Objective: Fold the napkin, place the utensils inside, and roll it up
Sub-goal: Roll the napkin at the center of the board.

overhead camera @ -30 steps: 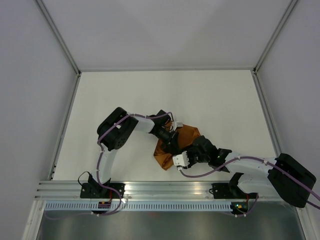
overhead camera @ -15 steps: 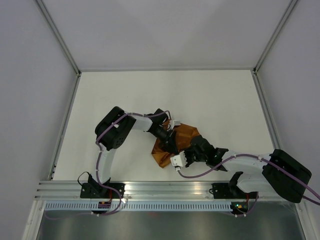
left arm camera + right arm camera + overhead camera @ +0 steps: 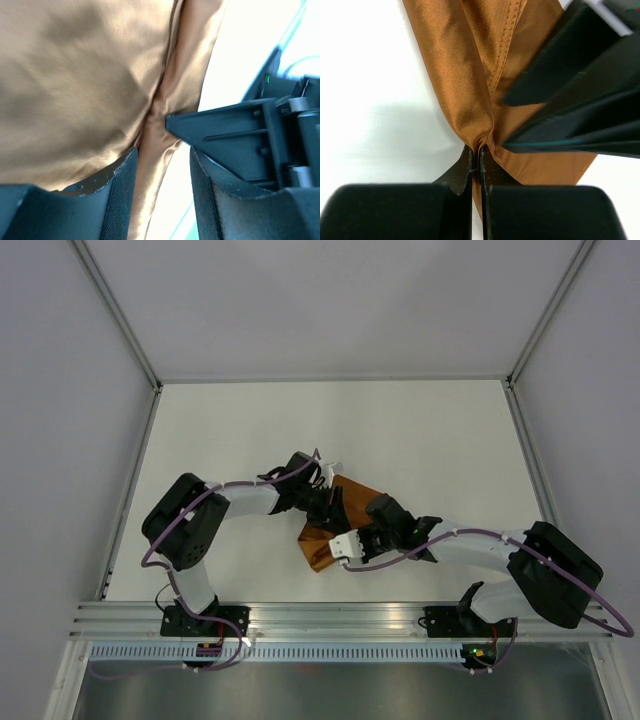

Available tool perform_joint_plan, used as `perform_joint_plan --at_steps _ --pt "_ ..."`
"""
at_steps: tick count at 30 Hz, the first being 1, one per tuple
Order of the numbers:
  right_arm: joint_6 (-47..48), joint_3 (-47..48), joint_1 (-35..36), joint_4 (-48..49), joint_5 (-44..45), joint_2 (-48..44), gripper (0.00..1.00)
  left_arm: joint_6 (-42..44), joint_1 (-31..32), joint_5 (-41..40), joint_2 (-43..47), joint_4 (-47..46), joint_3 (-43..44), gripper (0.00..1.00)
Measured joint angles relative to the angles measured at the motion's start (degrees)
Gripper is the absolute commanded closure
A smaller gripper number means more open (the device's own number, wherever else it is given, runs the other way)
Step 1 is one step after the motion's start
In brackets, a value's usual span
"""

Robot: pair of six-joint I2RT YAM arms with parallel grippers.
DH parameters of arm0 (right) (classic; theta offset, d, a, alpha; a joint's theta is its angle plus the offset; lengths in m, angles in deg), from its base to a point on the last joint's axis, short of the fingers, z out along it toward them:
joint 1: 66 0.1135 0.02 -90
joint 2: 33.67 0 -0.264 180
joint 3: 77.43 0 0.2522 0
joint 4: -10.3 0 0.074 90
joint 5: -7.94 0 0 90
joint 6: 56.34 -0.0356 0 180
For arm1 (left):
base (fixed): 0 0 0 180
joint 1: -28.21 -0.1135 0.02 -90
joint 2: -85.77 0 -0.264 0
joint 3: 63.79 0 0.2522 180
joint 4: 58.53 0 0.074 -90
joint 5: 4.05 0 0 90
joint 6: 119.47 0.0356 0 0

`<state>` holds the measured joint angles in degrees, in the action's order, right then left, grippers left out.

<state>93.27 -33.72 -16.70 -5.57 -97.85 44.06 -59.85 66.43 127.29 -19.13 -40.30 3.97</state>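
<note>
The rust-brown napkin (image 3: 318,548) lies bunched on the white table between both arms. Up close, its fabric (image 3: 75,85) fills the left wrist view. My left gripper (image 3: 328,508) sits at the napkin's left side with its jaws apart. A loose fold runs between its fingers (image 3: 122,195), and bright table shows in the gap of the left gripper (image 3: 162,155). From the right, my right gripper (image 3: 372,512) reaches onto the cloth. In its own view the right gripper (image 3: 479,152) is shut, pinching a gathered ridge of the napkin (image 3: 465,75). No utensils are in view.
White walls enclose the table (image 3: 420,430) on three sides, and a metal rail (image 3: 330,615) runs along the near edge. The two grippers are very close: the left one's dark finger (image 3: 570,65) crosses the right wrist view.
The right gripper has shut on the napkin and shifted left. The left gripper's jaws have opened off the cloth, and the left arm's elbow has swung out to the left.
</note>
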Motion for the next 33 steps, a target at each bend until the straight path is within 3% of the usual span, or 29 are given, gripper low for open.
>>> perform_joint_plan --at_steps 4,11,20,27,33 --pt "0.0 3.9 -1.9 -4.5 -2.8 2.6 1.00 -3.1 -1.5 -6.9 7.0 -5.9 -5.3 0.48" --pt "0.6 11.7 -7.2 -13.7 -10.6 8.1 1.00 -10.3 -6.4 -25.2 27.8 -15.9 -23.8 0.51" --pt "3.5 29.3 -15.3 -31.8 -22.3 22.8 1.00 -12.1 -2.2 -44.4 48.8 -20.7 -35.2 0.52" --pt "6.0 40.7 -18.7 -45.8 -28.7 32.7 1.00 -5.0 9.2 -54.0 49.9 -22.8 -36.2 0.52" --pt "6.9 44.9 -20.1 -52.1 -30.9 36.5 0.99 7.3 18.2 -58.5 40.3 -26.6 -32.9 0.52"
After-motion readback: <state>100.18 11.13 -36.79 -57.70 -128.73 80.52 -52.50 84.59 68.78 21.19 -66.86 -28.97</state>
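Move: The left end of the rolled napkin edge lies about 5 cm left and 8 cm back of the left hand, some 2 cm below it. The napkin's left corner is about 9 cm to that hand's left and 1 cm back; its far corner is straight ahead about 11 cm. The right hand already pinches the rolled edge; the flat napkin middle it rolls onto is about 8 cm ahead and 2 cm left, about 1 cm lower. Forward and close to the table, the right hand carries its pinched stretch of rolled edge nearly 4 cm over the flat napkin, its upper side tipping forward almost 50 degrees. The left hand, already half open, swings left, up and forward off the napkin, then curls back and right toward the roll's left end, its fingers turning from right-and-down to forward-and-right. ##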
